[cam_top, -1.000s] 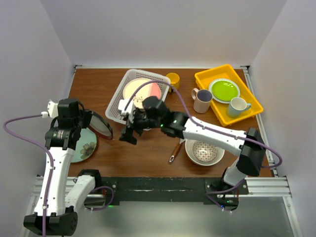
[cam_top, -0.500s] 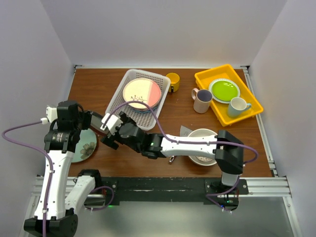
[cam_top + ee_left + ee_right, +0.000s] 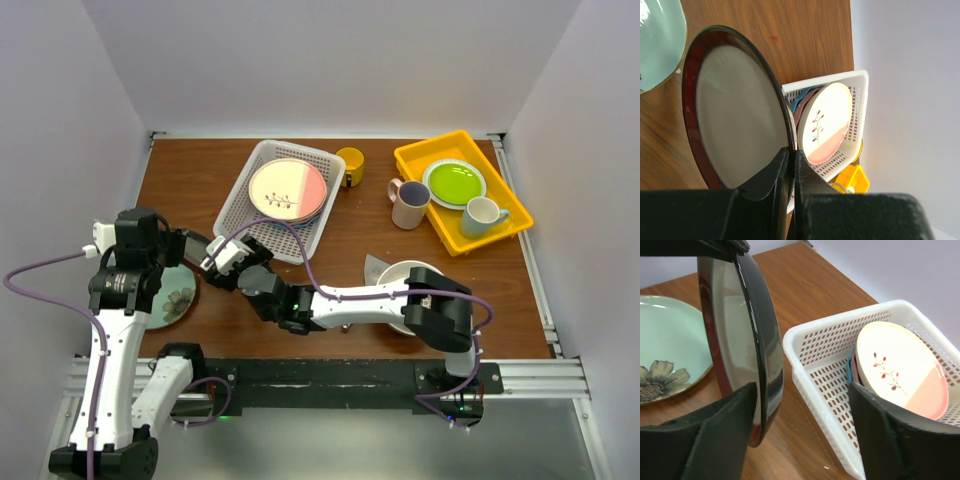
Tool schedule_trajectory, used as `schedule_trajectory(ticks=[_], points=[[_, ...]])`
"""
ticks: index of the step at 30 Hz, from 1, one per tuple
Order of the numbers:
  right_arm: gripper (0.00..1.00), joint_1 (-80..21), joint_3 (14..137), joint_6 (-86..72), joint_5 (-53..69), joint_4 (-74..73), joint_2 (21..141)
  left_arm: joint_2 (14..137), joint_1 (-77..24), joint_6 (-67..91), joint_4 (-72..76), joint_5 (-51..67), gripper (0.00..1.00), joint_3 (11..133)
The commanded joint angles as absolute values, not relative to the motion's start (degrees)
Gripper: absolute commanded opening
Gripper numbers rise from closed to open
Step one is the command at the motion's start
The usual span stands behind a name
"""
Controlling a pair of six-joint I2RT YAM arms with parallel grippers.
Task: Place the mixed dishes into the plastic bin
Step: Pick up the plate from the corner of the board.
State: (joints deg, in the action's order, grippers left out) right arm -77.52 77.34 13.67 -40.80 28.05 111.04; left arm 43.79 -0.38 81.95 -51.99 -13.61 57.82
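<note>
My left gripper [image 3: 186, 244] [image 3: 791, 152] is shut on the rim of the red-rimmed plate [image 3: 737, 110] [image 3: 740, 335], holding it on edge above the table left of the plastic bin [image 3: 232, 212] [image 3: 815, 367] [image 3: 856, 82]. My right gripper [image 3: 218, 266] [image 3: 802, 432] is open, its fingers straddling the plate's lower rim, the left one close to its face. A cream and pink plate [image 3: 288, 188] [image 3: 902, 367] lies in the bin on blue and pink ones. The pale green flower plate [image 3: 172, 302] [image 3: 665, 355] lies below the held plate.
A yellow mug [image 3: 351, 161] stands right of the bin and a purple-lined cream mug [image 3: 408, 204] to its right. The large cream bowl [image 3: 405, 272] sits partly under my right arm. The yellow tray [image 3: 450, 225] at back right holds a lime plate [image 3: 454, 182] and a white mug [image 3: 482, 215].
My right arm has dropped a little and turned beside the plate in my left gripper, and its fingers have narrowed slightly. The left arm has barely moved.
</note>
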Motion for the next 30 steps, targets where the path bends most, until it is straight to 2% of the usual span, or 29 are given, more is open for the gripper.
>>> schedule_trajectory(ticks=[1,4,8,9,17,20,21,23,24,26,30], points=[[0.69,-77.9,79.4,13.8,-42.5,31.0,111.4,41.8,0.0,84.6,-44.8,-13.5,0.0,59.1],[0.53,-77.8,80.2,12.4,-41.7,29.1,111.6,41.7,0.0,84.7,-44.9,-13.4,0.0,59.1],[0.08,-77.8,80.9,11.6,-41.3,27.7,111.4,41.3,0.0,85.1,-45.3,-13.4,0.0,59.3],[0.0,-77.8,80.9,11.5,-41.2,27.7,111.2,41.2,0.0,85.1,-45.4,-13.6,0.0,59.4],[0.0,-77.7,80.9,7.1,-37.9,21.9,106.6,41.0,0.0,84.6,-46.1,-13.4,0.01,60.9],[0.0,-76.9,82.4,4.1,-35.8,17.3,104.8,41.1,0.0,82.8,-45.3,-12.2,0.28,61.5],[0.0,-76.6,83.5,3.2,-35.0,14.2,103.8,41.2,0.0,80.8,-44.3,-11.7,0.46,61.8],[0.0,-75.0,84.9,0.4,-32.3,10.8,103.1,41.2,0.0,79.1,-43.9,-11.5,0.59,62.9],[0.0,-73.7,86.2,-2.7,-31.1,7.7,102.3,41.3,0.0,77.3,-43.8,-11.7,0.7,63.4],[0.0,-72.1,87.4,-4.6,-26.7,4.9,101.3,41.4,0.0,75.4,-43.6,-12.1,0.8,65.1],[0.0,-66.3,88.3,-8.9,-16.7,0.2,98.5,40.7,0.0,66.0,-39.4,-11.2,0.84,67.2]])
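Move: The brown-rimmed plate, still held nearly upright by the left hand, has its middle about 2 cm ahead, 6 to the left and 5 below the right hand, whose open fingers stand around its near rim. From the left hand, the plate's middle is roughly 2 cm back, 2 left and 6 down. The plastic bin lies some 13 cm ahead and 12 right of the right hand, about 14 lower; the mint plate, 8 back, 13 left and 17 lower. Almost in place, the right hand shuts its fingers on the plate's rim, and only once it has pinched it does the left hand spread open and draw straight up about 6 cm, off the rim. With the plate gripped, the right hand then eases some 2 cm to the right and 2 cm down, tipping its fingers down by roughly 15 degrees. ##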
